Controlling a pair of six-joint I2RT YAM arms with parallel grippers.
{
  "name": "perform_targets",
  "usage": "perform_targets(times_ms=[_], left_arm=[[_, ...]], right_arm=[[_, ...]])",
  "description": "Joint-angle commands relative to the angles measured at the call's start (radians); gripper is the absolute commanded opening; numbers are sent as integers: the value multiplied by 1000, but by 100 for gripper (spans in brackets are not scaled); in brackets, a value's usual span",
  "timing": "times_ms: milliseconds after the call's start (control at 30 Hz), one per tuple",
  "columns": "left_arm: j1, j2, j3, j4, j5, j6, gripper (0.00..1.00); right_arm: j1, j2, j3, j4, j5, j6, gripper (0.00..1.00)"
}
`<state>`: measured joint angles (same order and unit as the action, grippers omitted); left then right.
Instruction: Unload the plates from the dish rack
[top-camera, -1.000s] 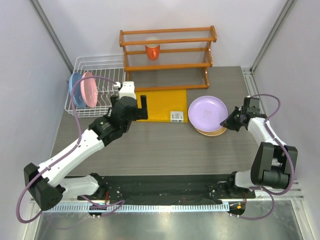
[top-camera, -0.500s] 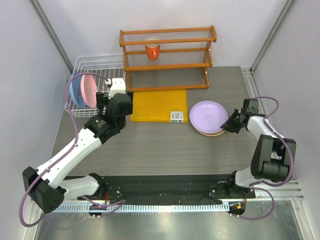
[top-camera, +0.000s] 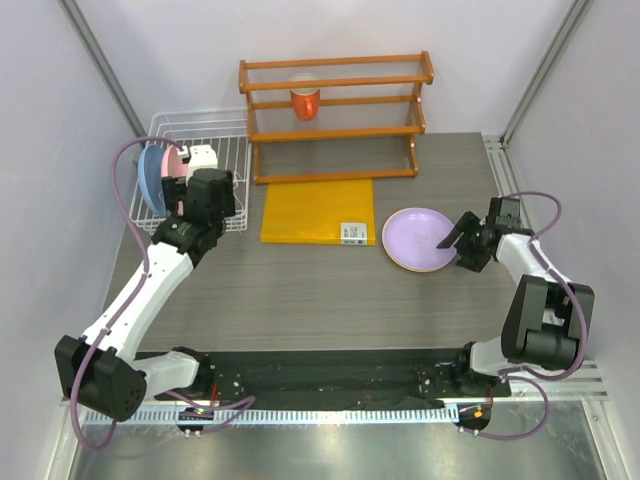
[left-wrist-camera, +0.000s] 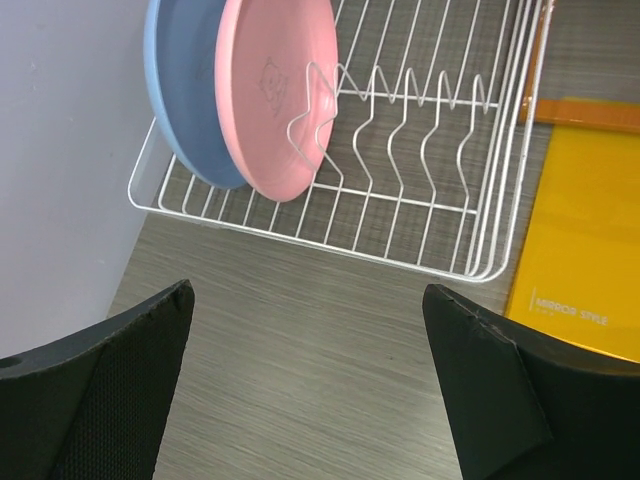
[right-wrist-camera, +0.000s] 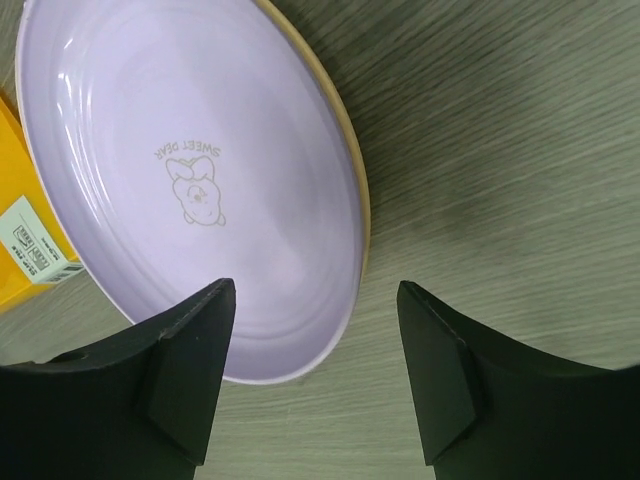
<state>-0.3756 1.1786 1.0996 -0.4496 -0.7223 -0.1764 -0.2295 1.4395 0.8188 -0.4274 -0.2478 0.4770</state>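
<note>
In the white wire dish rack (top-camera: 200, 118) at the back left, a pink plate (top-camera: 174, 180) and a light blue plate (top-camera: 150, 172) stand upright. The left wrist view shows them, pink plate (left-wrist-camera: 270, 90) in front of blue plate (left-wrist-camera: 180, 90), at the left end of the rack (left-wrist-camera: 330, 245). My left gripper (left-wrist-camera: 307, 290) hangs open and empty over the table just in front of the rack. A lilac plate (top-camera: 420, 238) lies flat on a peach-orange plate (right-wrist-camera: 352, 165) at the right. My right gripper (right-wrist-camera: 315, 285) is open at the lilac plate's (right-wrist-camera: 190, 150) near rim, holding nothing.
An orange wooden shelf rack (top-camera: 335, 110) stands at the back with an orange cup (top-camera: 305, 100) on it. A yellow board (top-camera: 318, 208) with a label lies between the dish rack and the stacked plates. A wall runs close along the rack's left side.
My right gripper opened and let go of the lilac plate, which settled flat on the peach-orange plate. My left arm swung left to the front of the dish rack.
</note>
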Motion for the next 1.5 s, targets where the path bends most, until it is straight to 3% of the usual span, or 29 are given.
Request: perform_targets(times_ms=[0, 200, 600, 833, 1100, 1133, 1233, 1467], left_arm=[[66, 41, 43, 77, 64, 43, 95], [151, 173, 89, 172, 21, 89, 93], [322, 459, 252, 197, 49, 86, 88], [325, 539, 276, 218, 35, 71, 59], [326, 510, 270, 221, 11, 54, 38], [325, 500, 267, 224, -5, 57, 22], [326, 493, 261, 230, -12, 66, 0], [323, 448, 256, 210, -28, 58, 0]], right_arm=[[-5, -120, 43, -40, 54, -23, 72], [-2, -241, 80, -86, 79, -54, 76], [-2, -171, 85, -62, 33, -54, 76], [-2, -134, 82, -47, 28, -52, 75], [-4, -133, 74, -42, 25, -54, 75], [-2, -133, 75, -40, 25, -54, 75], [-2, -134, 75, -40, 16, -54, 75], [-2, -142, 71, -42, 15, -55, 75]])
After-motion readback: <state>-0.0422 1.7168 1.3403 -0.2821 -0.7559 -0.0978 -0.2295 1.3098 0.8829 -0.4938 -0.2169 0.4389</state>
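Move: Ahead and to the left of the left hand, the pink plate stands on edge in the dish rack, its middle about 17 cm ahead, 11 cm left and 12 cm below. The blue plate stands beside it, about 5 cm farther left, and the yellow box lies 6 cm ahead, 21 cm right and 23 cm below. From the right hand, the purple plate's middle is about 8 cm left, 2 cm ahead and just below; the pink plate lies some 65 cm left and 17 cm ahead. Reaching forward and left about 10 cm each way, the left hand sinks some 8 cm to the pink plate's near rim, turning about 20 degrees counter-clockwise and tipping slightly down. Its fingers shut and pinch the rim, easing slightly left. The right hand rises 8 cm off the purple plate, then settles back 3 cm and waits, still open. ##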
